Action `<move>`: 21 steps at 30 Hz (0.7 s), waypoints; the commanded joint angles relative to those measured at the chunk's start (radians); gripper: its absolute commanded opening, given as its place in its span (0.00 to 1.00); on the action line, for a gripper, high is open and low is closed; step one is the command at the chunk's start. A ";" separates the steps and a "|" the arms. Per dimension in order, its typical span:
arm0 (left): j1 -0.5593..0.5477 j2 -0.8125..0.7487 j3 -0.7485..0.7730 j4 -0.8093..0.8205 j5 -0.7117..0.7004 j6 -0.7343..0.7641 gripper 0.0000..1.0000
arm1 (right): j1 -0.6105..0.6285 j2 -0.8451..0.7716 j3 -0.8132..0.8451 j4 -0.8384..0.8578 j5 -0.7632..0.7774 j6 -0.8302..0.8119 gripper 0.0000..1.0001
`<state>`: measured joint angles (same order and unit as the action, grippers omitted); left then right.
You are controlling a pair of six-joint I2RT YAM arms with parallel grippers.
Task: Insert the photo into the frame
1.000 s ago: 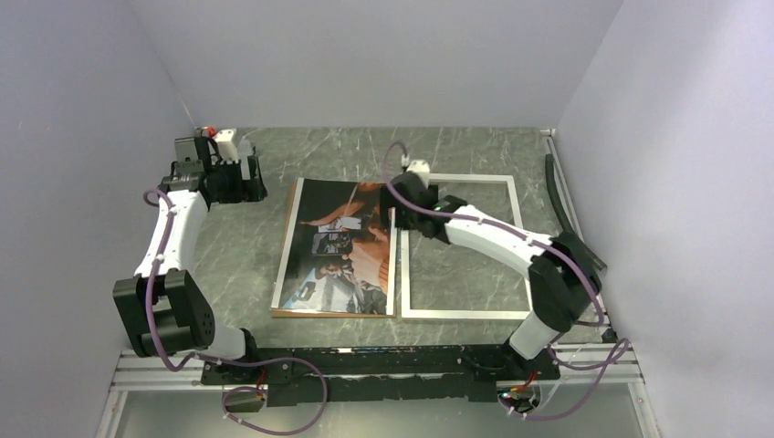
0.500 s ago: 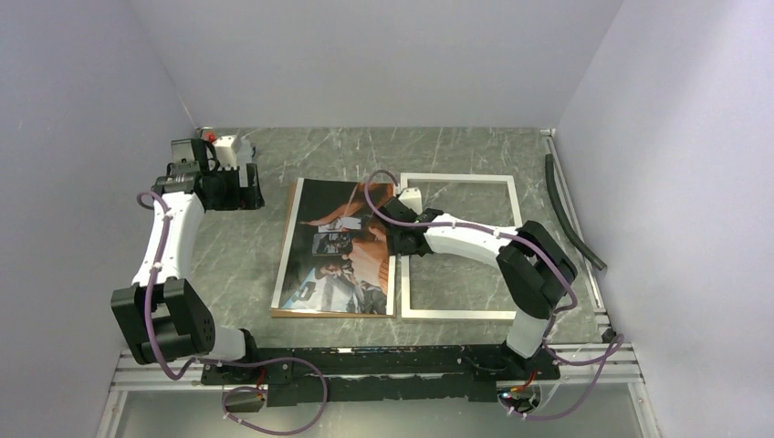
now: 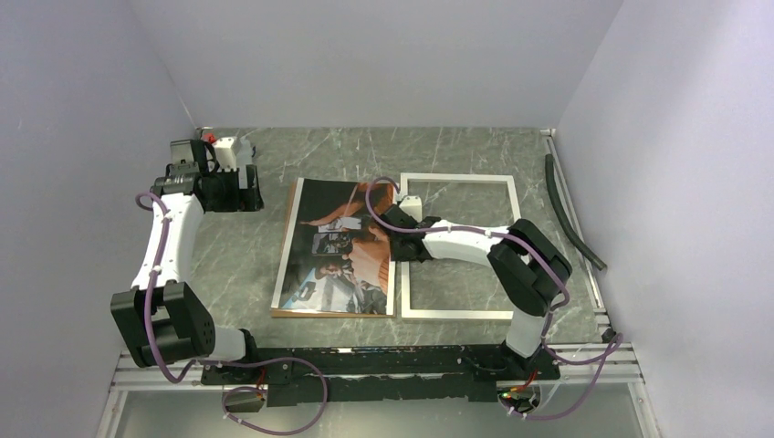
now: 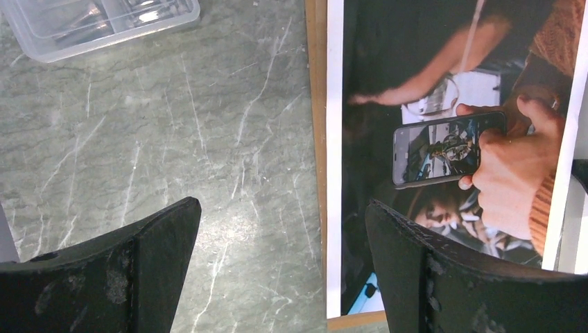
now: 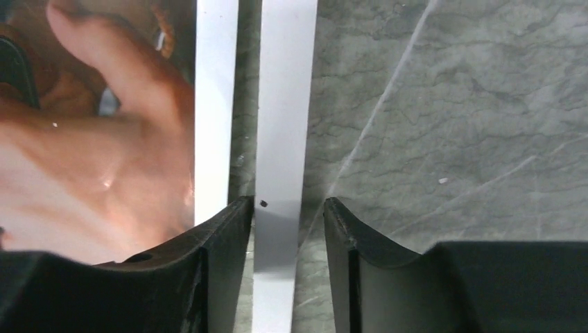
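Observation:
The photo [image 3: 338, 246] lies face up on a brown backing board [image 3: 333, 313] at the table's middle. Its white margin and an orange hand show in the right wrist view [image 5: 104, 139]. To its right lies the frame [image 3: 461, 178], silver-white and flat on the table. My right gripper [image 3: 394, 224] is down at the frame's left rail [image 5: 284, 104]. The jaws straddle that rail, the left finger at its edge and the right finger a small gap away [image 5: 288, 201]. My left gripper [image 3: 242, 187] hangs wide open over bare table beside the photo's left edge [image 4: 283, 205].
A clear plastic box [image 4: 104, 21] stands at the back left, near the left gripper. A black hose [image 3: 570, 214] lies along the right wall. Walls close in the table on three sides.
My right arm has drawn in and lowered to the frame's left rail, and its jaws have narrowed round it. The left arm has barely moved.

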<state>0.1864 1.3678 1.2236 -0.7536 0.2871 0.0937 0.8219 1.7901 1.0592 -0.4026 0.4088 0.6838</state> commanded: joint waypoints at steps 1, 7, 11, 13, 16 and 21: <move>0.003 -0.039 0.024 -0.010 -0.020 0.023 0.95 | 0.010 0.038 -0.024 0.041 -0.029 0.030 0.42; 0.004 -0.052 0.026 -0.009 -0.046 0.041 0.95 | 0.071 0.123 0.040 0.039 -0.049 0.035 0.34; 0.004 -0.052 0.007 -0.002 -0.049 0.039 0.95 | 0.100 0.153 0.083 0.045 -0.070 0.031 0.32; 0.004 -0.049 -0.001 -0.001 -0.051 0.038 0.95 | 0.111 0.165 0.104 0.051 -0.078 0.018 0.31; 0.004 -0.050 -0.007 -0.005 -0.047 0.040 0.95 | 0.120 0.189 0.146 0.052 -0.101 -0.002 0.29; 0.004 -0.061 -0.017 -0.013 -0.036 0.048 0.95 | 0.125 0.203 0.201 0.022 -0.119 0.003 0.25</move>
<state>0.1867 1.3487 1.2137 -0.7692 0.2409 0.1200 0.9264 1.9404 1.2308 -0.3431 0.4057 0.6876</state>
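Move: My right fingers, half open, already straddle the frame's left rail, whose middle is right at my hand point and only about 1 cm lower. The photo's middle is about 16 cm to the left, level fore and aft, on its brown board, whose middle is 17 cm left and 1 cm back. From my left hand, the rail's middle is some 42 cm to the right, 5 cm back and 19 cm below. I close my right fingers until they pinch the frame's left rail, then slide left at table height, dragging the frame about 7.5 cm towards the photo's side and pushing the photo and board ahead of the rail. The hand turns about 5 degrees counter-clockwise on the way. ##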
